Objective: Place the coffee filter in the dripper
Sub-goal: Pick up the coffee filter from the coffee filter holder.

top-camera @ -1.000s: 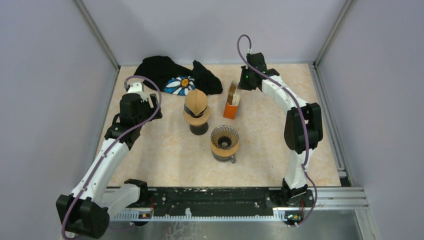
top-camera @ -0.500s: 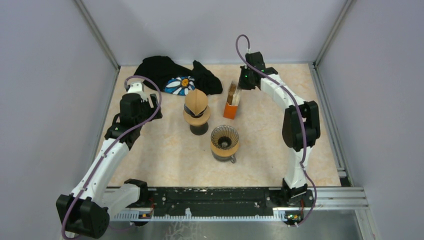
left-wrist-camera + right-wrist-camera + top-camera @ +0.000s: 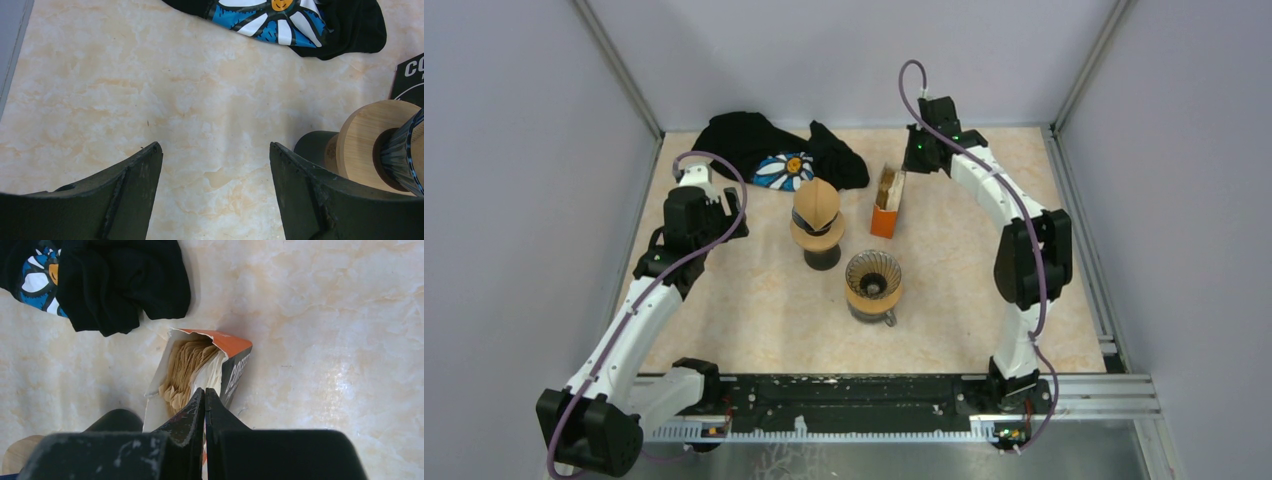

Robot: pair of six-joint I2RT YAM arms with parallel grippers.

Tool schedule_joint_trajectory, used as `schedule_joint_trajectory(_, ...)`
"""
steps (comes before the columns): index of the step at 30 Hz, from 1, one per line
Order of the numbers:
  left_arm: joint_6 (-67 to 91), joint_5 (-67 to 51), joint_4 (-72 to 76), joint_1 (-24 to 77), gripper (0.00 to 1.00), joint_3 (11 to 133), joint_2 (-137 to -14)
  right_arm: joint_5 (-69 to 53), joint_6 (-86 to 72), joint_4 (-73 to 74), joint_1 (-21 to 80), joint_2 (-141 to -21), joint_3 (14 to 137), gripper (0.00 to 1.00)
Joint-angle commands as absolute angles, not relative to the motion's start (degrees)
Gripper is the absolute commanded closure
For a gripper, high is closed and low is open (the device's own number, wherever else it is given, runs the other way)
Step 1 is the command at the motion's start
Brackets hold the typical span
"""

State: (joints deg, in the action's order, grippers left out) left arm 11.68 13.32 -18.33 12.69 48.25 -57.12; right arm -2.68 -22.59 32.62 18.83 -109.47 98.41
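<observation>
The orange filter box (image 3: 887,203) stands open at the back middle, with brown paper filters (image 3: 187,370) packed inside it. My right gripper (image 3: 205,390) hangs just above the box's open top, jaws pressed together; no filter shows between them. From above it (image 3: 912,165) sits at the box's far right corner. The dripper (image 3: 873,283), a ribbed cone with a wooden collar, stands on a glass mug nearer the front. Over bare table at the left, my left gripper (image 3: 216,146) is open and holds nothing.
A wooden-collared stand with a tan domed top (image 3: 817,225) stands on a black base left of the box, also at the right edge of the left wrist view (image 3: 370,145). A black cloth with a daisy print (image 3: 769,155) lies at the back left. Walls enclose the table.
The right gripper finished closing and rose slightly, still over the top of the filter box. The left arm has not moved.
</observation>
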Motion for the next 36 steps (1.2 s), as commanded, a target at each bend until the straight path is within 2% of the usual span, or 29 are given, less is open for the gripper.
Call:
schedule_joint_trajectory(1, 10.8, 12.5, -16.8, 12.3, 0.16, 47.5, -56.8, -1.6, -21.2, 32.4, 20.0, -106.1, 101.6, 1.00)
schedule_joint_trajectory(8, 10.8, 12.5, -16.8, 12.2, 0.16, 47.5, -56.9, -1.8, -20.9, 32.5, 21.2, -107.6, 101.8, 0.90)
schedule_joint_trajectory(16, 10.8, 12.6, -16.8, 12.3, 0.16, 47.5, -56.9, 2.2, -20.4, 33.1, 22.8, -109.0, 104.2, 0.74)
schedule_joint_trajectory(24, 10.8, 12.6, -16.8, 12.2, 0.16, 47.5, -56.9, 8.6, -19.7, 35.5, 24.1, -112.7, 107.7, 0.71)
schedule_joint_trajectory(36, 10.8, 12.5, -16.8, 12.2, 0.16, 47.5, -56.9, 9.4, -18.4, 36.5, 25.1, -116.6, 110.8, 0.71)
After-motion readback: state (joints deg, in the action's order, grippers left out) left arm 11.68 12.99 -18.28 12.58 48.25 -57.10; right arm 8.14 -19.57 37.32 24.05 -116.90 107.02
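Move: The coffee filters stand in their open box just under the right hand's closed fingers, middle about 3 cm left, 1 cm back and 7 cm down. The wooden-collared stand with brown paper is roughly 18 cm left and 8 cm back, and the glass dripper about 7 cm left and 20 cm back, both some 10 cm lower. From the idle left hand the filters lie about 13 cm ahead, 29 cm right and 10 cm below. Over the filters in their box, the right hand shifts about 2 cm left, first easing back a little, while its shut fingers open to roughly a quarter. It rises some 2 cm, edges forward, then sinks about 4 cm towards the filters, rolling about 10 degrees so its left side dips; whether the tips touch paper by the end can't be seen. ##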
